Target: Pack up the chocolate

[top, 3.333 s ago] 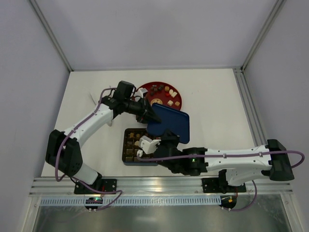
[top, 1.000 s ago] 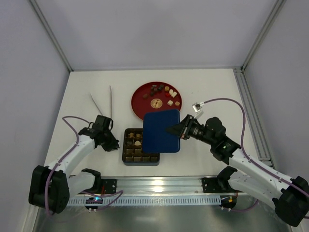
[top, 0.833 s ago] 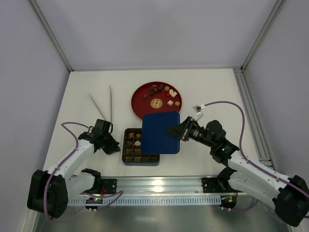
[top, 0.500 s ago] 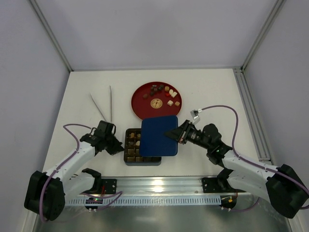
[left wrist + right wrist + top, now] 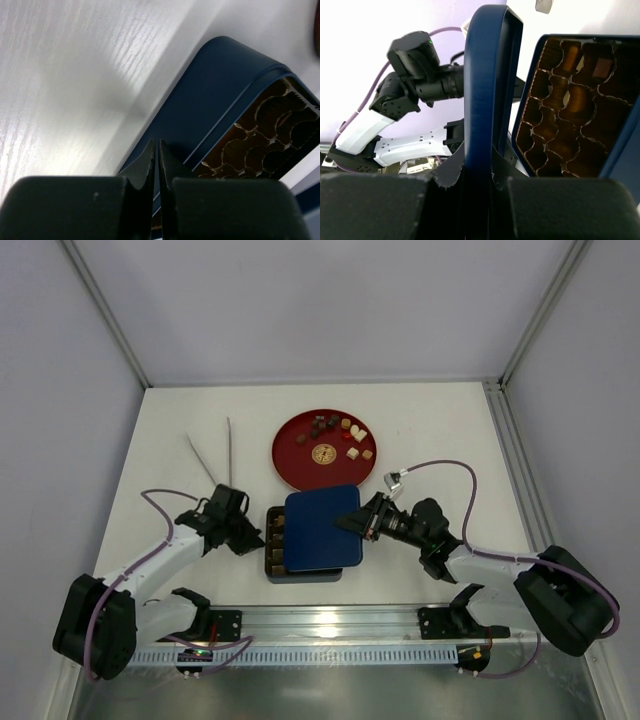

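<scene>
Loose chocolate, brown and cream pieces, lies on the red plate. The paper cells of the dark blue box are mostly empty. My right gripper is shut on the right edge of the dark blue lid, which hangs over most of the box. In the right wrist view the lid stands edge-on between the fingers of the right gripper, beside the box. My left gripper is shut and empty. Its tips rest at the box's left wall.
A flat gold emblem sits in the middle of the plate. Two thin sticks lie on the white table to the left of the plate. The metal rail runs along the near edge.
My right gripper has lowered the lid over the box. My left gripper has come down to the box's left wall and shut.
</scene>
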Robot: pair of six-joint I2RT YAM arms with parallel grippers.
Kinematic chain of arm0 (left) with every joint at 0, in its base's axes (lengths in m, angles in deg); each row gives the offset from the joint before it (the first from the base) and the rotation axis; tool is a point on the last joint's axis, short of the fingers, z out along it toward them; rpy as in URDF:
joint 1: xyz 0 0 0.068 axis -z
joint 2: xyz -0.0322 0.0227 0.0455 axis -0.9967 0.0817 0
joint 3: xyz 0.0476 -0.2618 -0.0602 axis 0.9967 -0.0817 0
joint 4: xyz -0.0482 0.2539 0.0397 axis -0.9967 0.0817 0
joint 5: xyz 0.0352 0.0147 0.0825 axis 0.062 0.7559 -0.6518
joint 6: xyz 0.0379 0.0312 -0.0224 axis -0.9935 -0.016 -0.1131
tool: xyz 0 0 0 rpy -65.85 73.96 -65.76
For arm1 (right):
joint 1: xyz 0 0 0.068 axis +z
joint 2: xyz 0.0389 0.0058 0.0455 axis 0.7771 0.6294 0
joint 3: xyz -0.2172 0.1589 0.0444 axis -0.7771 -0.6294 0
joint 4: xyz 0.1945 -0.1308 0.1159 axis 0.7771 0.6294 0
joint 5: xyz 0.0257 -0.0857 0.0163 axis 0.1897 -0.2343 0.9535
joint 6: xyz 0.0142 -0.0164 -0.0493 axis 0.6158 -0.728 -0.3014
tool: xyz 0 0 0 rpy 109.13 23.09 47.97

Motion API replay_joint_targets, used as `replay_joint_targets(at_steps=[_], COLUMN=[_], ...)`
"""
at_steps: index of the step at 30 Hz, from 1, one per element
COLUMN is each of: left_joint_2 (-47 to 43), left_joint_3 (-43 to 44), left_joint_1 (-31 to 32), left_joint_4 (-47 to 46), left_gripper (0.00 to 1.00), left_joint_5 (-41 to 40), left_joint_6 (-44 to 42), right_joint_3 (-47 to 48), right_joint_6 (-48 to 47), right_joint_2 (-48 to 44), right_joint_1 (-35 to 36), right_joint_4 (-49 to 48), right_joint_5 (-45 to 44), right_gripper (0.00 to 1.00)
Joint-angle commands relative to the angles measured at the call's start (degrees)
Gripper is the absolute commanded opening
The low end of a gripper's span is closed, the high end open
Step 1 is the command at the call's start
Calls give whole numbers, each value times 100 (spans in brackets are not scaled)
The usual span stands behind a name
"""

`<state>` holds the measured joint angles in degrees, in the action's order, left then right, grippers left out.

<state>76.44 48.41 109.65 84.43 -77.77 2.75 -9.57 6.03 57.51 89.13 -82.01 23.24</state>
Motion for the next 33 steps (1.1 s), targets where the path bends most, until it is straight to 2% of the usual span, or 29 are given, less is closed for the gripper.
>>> replay_joint_targets(at_steps=[1, 7, 10, 15, 18, 23, 33], left_joint_2=[54, 178, 195, 230, 204, 204, 195], left_joint_3=[314, 411, 428, 455, 463, 472, 525], left_joint_1=[27, 27, 27, 27, 36, 27, 27], left_joint_4=[-262, -262, -262, -253, -244, -227, -192], left_gripper=[2, 2, 3, 3, 3, 4, 4], left_joint_5=[-41, 21, 29, 29, 12, -6, -6], left_joint_6=[-97, -194, -229, -282, -309, -344, -388], right_joint_3=[0, -62, -158, -255, -299, -264, -264], right_joint_6=[35, 148, 386, 623, 536, 316, 193], right_joint_2=[257, 872, 1398, 1919, 1876, 1683, 1779], right_joint_1=[-7, -7, -7, -7, -7, -16, -7], right_joint_4=[-1047, -1556, -2336, -2963, -2911, -2226, -1874], right_joint_5=[222, 293, 346, 372, 302, 267, 205], right_gripper=[4, 4, 4, 4, 4, 5, 19])
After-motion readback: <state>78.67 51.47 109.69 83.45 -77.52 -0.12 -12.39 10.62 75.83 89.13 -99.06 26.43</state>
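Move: The right hand holds the blue lid by its right edge; the chocolate box it is going onto has its middle level with that hand, about 10 cm to its left and some 14 cm below. The left hand's shut fingertips are already at the box's left wall, the box's middle about 10 cm to that hand's right and 2 cm lower. The red plate lies some 25 cm ahead of the right hand and 5 cm to its left, about 16 cm lower. The right hand keeps its pinch on the lid's right edge and lowers it about 5 cm towards the box, easing roughly a centimetre left and tipping its forward side down by 5 to 10 degrees; nearly all the drop comes in the first half, then it rises slightly and settles again as the lid's left part comes down on the tray. The left hand, fingers shut, creeps 1 to 1.5 cm forward and about 1 cm up along the box's left wall, and its fingertips stay against it as a stop. ##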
